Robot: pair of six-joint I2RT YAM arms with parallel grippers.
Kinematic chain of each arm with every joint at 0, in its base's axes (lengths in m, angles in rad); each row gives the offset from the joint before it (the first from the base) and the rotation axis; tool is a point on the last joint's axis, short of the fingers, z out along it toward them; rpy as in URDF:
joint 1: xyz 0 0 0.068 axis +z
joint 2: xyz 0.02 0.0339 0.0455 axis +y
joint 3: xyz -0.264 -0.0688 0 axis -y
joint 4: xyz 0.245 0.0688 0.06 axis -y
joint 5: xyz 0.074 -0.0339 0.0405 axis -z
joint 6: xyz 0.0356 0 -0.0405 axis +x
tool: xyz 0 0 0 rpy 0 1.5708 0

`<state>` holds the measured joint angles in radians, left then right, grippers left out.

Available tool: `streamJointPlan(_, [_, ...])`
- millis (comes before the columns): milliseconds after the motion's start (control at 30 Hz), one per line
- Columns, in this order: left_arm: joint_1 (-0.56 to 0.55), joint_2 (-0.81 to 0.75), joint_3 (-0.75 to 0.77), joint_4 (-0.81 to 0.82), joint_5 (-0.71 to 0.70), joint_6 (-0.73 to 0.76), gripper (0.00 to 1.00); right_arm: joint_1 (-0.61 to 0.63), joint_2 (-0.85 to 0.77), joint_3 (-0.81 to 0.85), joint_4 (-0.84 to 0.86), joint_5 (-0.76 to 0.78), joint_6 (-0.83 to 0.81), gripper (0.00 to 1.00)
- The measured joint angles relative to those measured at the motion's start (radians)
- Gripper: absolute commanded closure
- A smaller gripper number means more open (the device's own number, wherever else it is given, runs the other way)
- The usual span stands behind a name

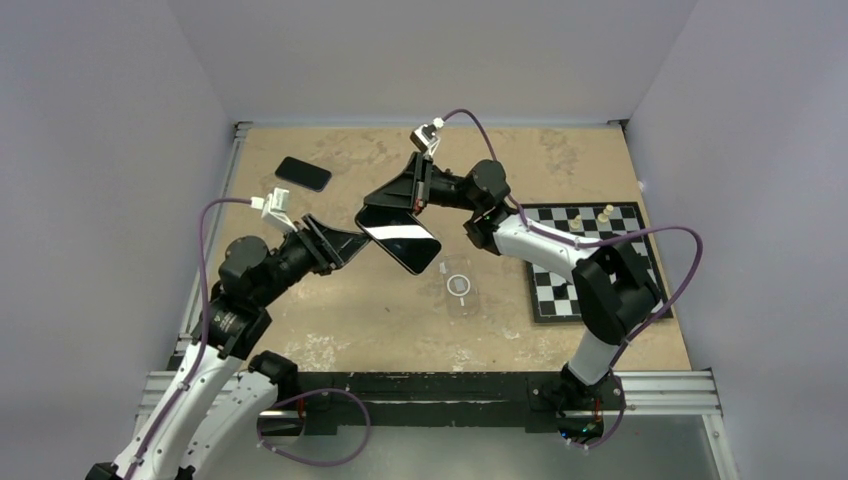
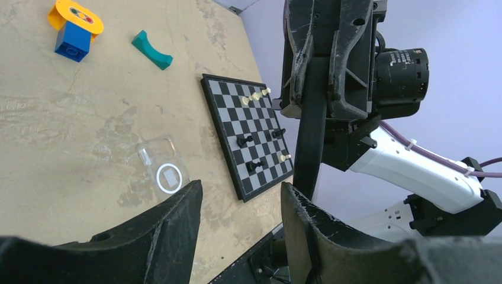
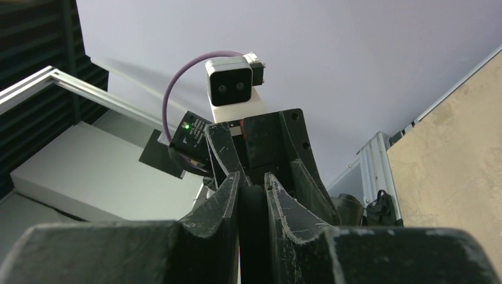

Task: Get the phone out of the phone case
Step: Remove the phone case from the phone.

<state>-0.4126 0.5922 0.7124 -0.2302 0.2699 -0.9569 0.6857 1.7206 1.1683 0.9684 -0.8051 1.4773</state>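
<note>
My right gripper (image 1: 405, 203) is shut on a black phone (image 1: 398, 238) and holds it in the air above the table's middle. In the right wrist view the phone (image 3: 253, 225) sits edge-on between the closed fingers (image 3: 253, 180). A clear phone case (image 1: 460, 287) with a white ring lies flat on the table below, empty; it also shows in the left wrist view (image 2: 164, 168). My left gripper (image 1: 357, 243) is open and empty at the phone's left end. In the left wrist view (image 2: 240, 198) the phone's edge (image 2: 309, 136) stands just beyond the right finger.
A chessboard (image 1: 585, 260) with a few pieces lies at the right. A second dark phone (image 1: 303, 173) lies at the back left. The left wrist view shows a blue and yellow toy block (image 2: 74, 29) and a teal curved block (image 2: 152, 50) on the table.
</note>
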Motion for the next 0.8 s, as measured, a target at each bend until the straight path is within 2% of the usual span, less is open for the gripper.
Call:
streamJointPlan(233, [0.000, -0.077, -0.035, 0.005, -0.011, -0.032, 0.40, 0.005, 0.000, 0.000, 0.011, -0.002, 0.003, 1.00])
streamJointPlan(400, [0.000, -0.079, -0.038, 0.100, -0.011, -0.065, 0.42, 0.004, 0.000, 0.000, -0.009, 0.000, -0.011, 1.00])
streamJointPlan(500, [0.000, -0.063, -0.042, 0.161, -0.014, -0.090, 0.49, 0.004, 0.000, 0.000, -0.013, 0.000, -0.014, 1.00])
streamJointPlan(800, [0.000, 0.024, -0.064, 0.281, -0.018, -0.138, 0.84, 0.004, 0.000, 0.000, -0.016, 0.002, -0.016, 1.00])
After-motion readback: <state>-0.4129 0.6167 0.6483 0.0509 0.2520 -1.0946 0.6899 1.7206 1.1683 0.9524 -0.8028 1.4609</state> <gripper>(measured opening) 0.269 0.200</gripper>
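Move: The cased phone hangs in the right hand's shut fingers; its middle is about 8 cm to the left hand's right, level with it front to back and roughly 2 cm higher. From the right hand it lies some 6 cm back, 5 cm right and 3 cm below. Down on the table, the empty clear case is about 21 cm right of the left hand and 9 cm back; the loose dark phone, 19 cm ahead and 20 cm left. The left hand rises about 3.5 cm, edging forward, and half-closes onto the cased phone's edge while the right holds still. ##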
